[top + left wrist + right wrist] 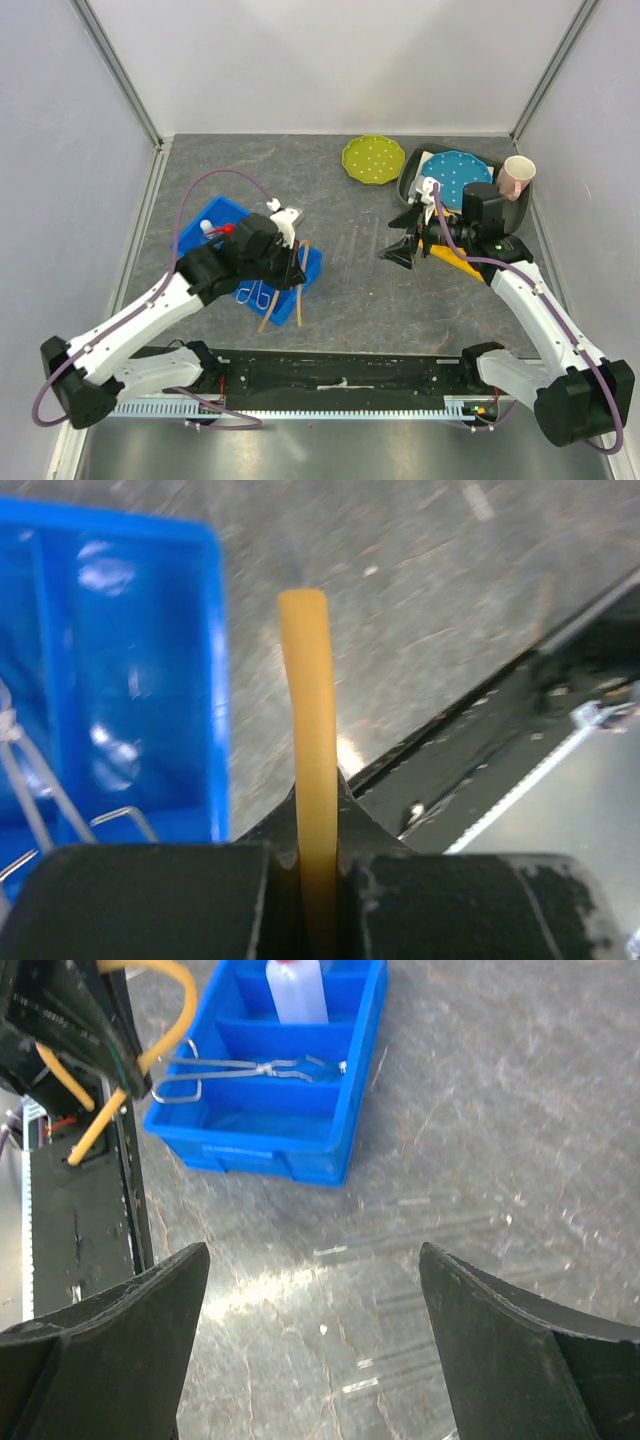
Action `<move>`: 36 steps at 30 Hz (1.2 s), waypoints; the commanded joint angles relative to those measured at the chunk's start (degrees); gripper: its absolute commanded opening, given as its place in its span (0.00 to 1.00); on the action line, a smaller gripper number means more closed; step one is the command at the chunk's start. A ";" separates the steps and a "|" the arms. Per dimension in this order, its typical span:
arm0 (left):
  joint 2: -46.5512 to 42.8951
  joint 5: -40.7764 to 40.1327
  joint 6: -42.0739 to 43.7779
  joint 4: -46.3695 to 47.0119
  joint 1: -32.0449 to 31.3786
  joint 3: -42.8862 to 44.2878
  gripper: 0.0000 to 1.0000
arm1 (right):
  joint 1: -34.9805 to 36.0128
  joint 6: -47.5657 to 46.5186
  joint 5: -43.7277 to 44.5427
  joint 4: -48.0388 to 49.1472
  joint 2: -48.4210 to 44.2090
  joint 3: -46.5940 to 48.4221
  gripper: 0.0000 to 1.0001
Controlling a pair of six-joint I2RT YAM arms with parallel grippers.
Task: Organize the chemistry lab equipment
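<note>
My left gripper [296, 262] is shut on the tan rubber tube [308, 710], held above the right edge of the blue tray [215, 212]; the tube's two ends [268, 315] hang toward the table. In the tray are the squeeze bottle [213, 231] with its red cap and the metal tongs [250, 1067]. Thin glass tubes [352, 250] lie on the table between the arms. My right gripper [312, 1255] hangs wide open over them with nothing between its fingers, right of the tray [290, 1120]. The flask is not visible.
A green dotted plate [373, 159] lies at the back. A blue dotted plate [460, 176] sits in a dark basin [408, 185], with a pink cup [516, 177] beside it. A black rail [340, 375] runs along the near edge.
</note>
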 commanded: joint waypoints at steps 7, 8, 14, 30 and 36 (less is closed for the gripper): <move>21.19 -8.08 11.28 -20.75 3.54 13.96 0.02 | -2.11 -5.51 -0.39 -1.39 -1.21 -3.92 0.93; 24.60 -8.08 11.80 -21.36 4.06 15.71 0.02 | -2.46 -5.59 -0.48 -1.56 -1.38 -3.92 0.93; 35.78 -10.80 15.93 -24.88 6.17 21.78 0.04 | -3.87 -6.21 -0.66 -2.18 -1.56 -3.65 0.94; 47.22 -13.35 17.43 -25.85 8.02 26.45 0.42 | -4.58 -7.18 -1.80 -4.03 -1.21 -2.77 0.93; 45.91 -13.79 16.12 -26.81 8.02 27.94 0.50 | -4.66 -7.62 -2.06 -4.46 -0.86 -2.68 0.94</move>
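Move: The left hand still holds the rubber tubing; the blue box's right-end compartment lies about 7 cm ahead, 5 cm left and 18 cm below. The metal tongs lie about 9 cm left of that compartment, level with it; the wash bottle stands about 16 cm left of it and 11 cm farther out. From the right hand, the compartment is roughly 26 cm left, 5 cm back and 22 cm below. Left hand lowers the tubing about 13 cm, forward-left into the compartment, turning fingers down and half-opening; right sinks slightly. ##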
